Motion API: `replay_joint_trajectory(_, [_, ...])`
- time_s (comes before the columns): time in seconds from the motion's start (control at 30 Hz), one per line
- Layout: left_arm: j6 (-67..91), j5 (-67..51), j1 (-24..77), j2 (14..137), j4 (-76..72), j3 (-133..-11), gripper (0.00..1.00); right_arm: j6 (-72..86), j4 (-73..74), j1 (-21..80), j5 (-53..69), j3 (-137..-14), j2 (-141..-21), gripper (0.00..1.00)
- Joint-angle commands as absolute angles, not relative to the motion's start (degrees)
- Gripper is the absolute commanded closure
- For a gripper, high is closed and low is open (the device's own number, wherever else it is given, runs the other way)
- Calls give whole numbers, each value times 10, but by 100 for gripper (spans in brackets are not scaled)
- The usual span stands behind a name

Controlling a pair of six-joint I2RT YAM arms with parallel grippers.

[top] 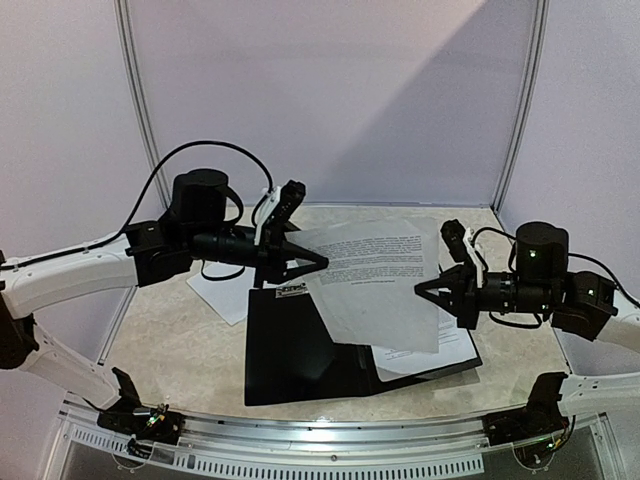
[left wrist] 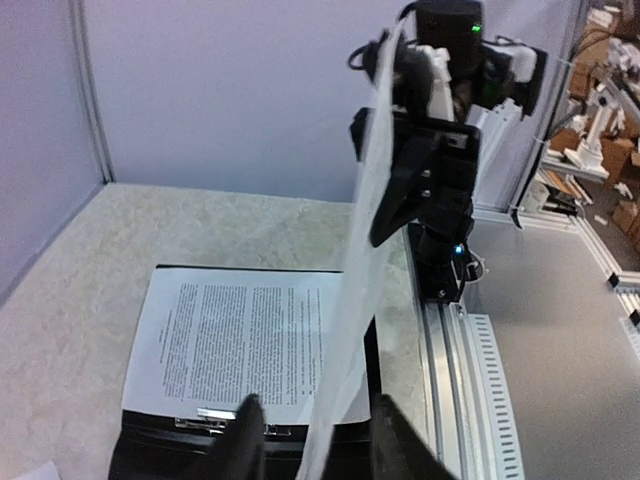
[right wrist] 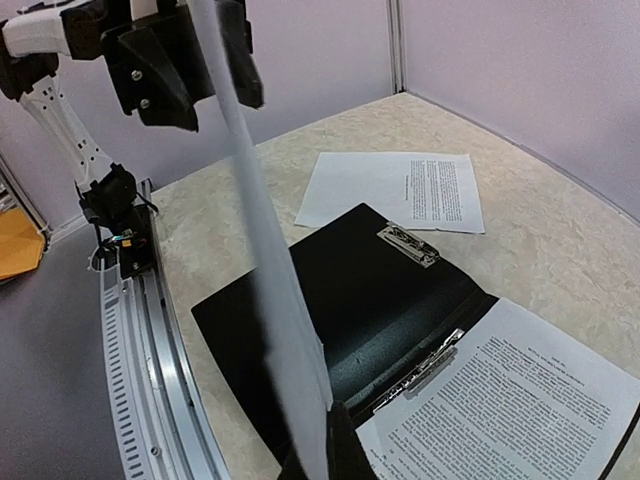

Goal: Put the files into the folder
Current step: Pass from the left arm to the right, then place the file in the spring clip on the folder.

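Note:
The black folder (top: 300, 350) lies open on the table, with one printed sheet (top: 440, 345) on its right half. A second sheet of the files (top: 375, 285) hangs in the air above it, stretched between both grippers. My right gripper (right wrist: 335, 442) is shut on that sheet's (right wrist: 270, 280) right edge. My left gripper (left wrist: 318, 445) stands open, and the sheet (left wrist: 365, 250) passes edge-on between its fingers (left wrist: 245, 440) without being pinched. A third sheet (top: 225, 295) lies on the table left of the folder, also in the right wrist view (right wrist: 400, 190).
The folder's metal clips (right wrist: 408, 245) show by its inner spine and at the back edge of its left half. A slotted aluminium rail (top: 320, 440) runs along the near table edge. Booth walls with corner posts (top: 140, 110) close in the back and sides.

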State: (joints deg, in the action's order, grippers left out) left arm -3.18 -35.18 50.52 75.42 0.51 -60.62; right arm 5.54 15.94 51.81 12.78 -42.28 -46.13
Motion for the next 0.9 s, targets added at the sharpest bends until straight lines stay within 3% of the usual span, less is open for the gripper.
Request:
replay_joint_trajectory(0.0, [-6,-276,513,794,63,-639,51,103,210,519,79,-459,-462,100])
replay_joint_trajectory(0.1, [-4,-188,511,802,69,-631,40,135,366,481,27,-588,-523,100])
replay_joint_trajectory(0.3, [-2,-94,500,821,84,-624,36,142,566,341,101,-754,-636,100])
replay_joint_trajectory(0.53, [6,14,494,848,116,-631,36,158,629,231,190,-744,-710,100])
replay_joint_trajectory(0.87, [8,100,479,859,129,-632,37,196,662,226,277,-778,-724,100])
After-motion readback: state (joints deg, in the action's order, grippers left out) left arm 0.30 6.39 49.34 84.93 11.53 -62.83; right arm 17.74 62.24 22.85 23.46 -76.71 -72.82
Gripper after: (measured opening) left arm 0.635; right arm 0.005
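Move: The right hand has the sheet pinched at its edge, the sheet's middle some 8 cm to its left and slightly lower. The folder's right half, with pages on it, lies about 9 cm ahead, 3 cm to the right and 26 cm below. From the left hand, that sheet's middle is about 8 cm to the right and 6 cm down; the left cover's silver clip is roughly 16 cm ahead, 7 cm left and 30 cm down, and the loose sheets are about 20 cm ahead and 19 cm left. Forward and to the right, about 9 cm each way, the right hand carries the sheet over the folder's right half, first rising some 6 cm, then sinking past its starting height while tipping about 40 degrees downward. The left hand opens further and leaves the sheet, going forward and down about 10 cm each, then drifting left towards the silver clip, turning some 40 degrees counter-clockwise. ##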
